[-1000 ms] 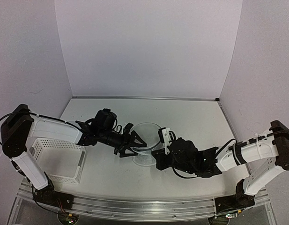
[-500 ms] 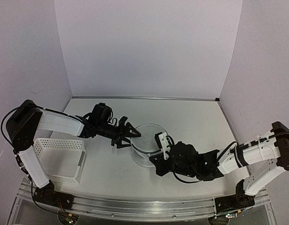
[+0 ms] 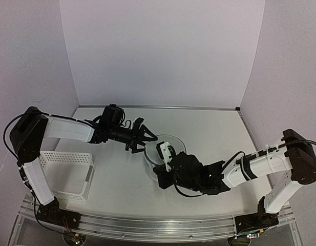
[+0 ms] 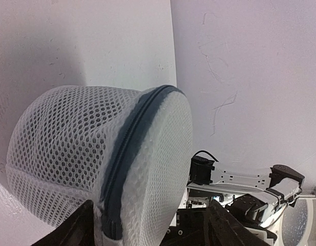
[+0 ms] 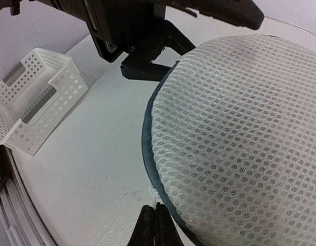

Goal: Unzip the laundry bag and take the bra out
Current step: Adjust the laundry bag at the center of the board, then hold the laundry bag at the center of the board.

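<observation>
The laundry bag is a white mesh drum with a dark zipper band, standing mid-table. Seen from the left wrist, the laundry bag fills the lower left of the frame, its zipper edge between the spread jaws of my left gripper. From above, the left gripper is open at the bag's far-left edge. My right gripper is shut on a thin white zipper pull at the near rim of the laundry bag. From above, the right gripper covers the bag's near side. The bra is hidden.
A white plastic lattice basket sits at the near left beside the left arm's base; the same basket shows left of the bag in the right wrist view. White walls close off the back and both sides.
The left gripper has swung away, up to the bag's far-left edge. The right gripper has slid left along the bag's near rim, staying shut.
</observation>
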You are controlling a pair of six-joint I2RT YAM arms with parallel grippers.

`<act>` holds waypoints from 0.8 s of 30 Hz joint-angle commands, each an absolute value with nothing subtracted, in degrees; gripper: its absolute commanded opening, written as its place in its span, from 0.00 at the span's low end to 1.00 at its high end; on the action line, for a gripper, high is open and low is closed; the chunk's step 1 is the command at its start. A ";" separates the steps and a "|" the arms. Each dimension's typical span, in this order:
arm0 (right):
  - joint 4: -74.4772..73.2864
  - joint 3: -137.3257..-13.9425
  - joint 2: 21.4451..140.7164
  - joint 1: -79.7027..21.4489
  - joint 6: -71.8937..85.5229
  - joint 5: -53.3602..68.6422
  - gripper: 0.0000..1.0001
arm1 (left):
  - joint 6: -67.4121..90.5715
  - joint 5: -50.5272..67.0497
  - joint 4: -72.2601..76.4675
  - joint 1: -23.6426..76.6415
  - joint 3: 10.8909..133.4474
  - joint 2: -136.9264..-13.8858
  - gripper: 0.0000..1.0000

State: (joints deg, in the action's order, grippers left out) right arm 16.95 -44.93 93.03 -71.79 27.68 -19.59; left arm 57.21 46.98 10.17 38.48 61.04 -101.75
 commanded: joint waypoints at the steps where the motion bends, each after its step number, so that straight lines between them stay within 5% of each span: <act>1: 18.45 -47.78 94.09 -72.17 26.72 -23.38 0.00 | 55.61 49.25 12.12 36.73 62.93 -102.13 0.70; 9: 17.75 -45.92 92.74 -72.20 26.89 -25.67 0.00 | 47.84 43.88 0.50 33.75 59.55 -97.11 0.72; 24: 17.23 -46.49 93.37 -72.20 26.28 -25.26 0.00 | 55.03 47.21 3.71 37.61 51.23 -90.45 0.73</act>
State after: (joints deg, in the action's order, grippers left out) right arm 16.73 -45.58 94.02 -71.79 26.79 -24.53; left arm 52.25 45.41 0.21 35.81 51.75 -93.89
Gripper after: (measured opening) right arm 0.020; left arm 0.726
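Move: The laundry bag's middle lies about 7 cm to the left hand's right, 1 cm back and 6 cm below; its zip pull, already pinched by the right hand, is some 8 cm back, 4 cm right and 5 cm below. The white basket stands roughly 38 cm left of the left hand, 5 cm back and 12 cm below. From the right hand, the bag's middle is about 7 cm ahead, 3 cm right and 2 cm lower. Forward about 2 cm, then back some 5 cm while travelling left about 5 cm and sinking, the left hand works at the bag's left rim with its fingers kept wide open, drawing out from the bag's middle. The right hand keeps the zip pull pinched, easing forward a centimetre or so with a slight clockwise turn, then holding still. ##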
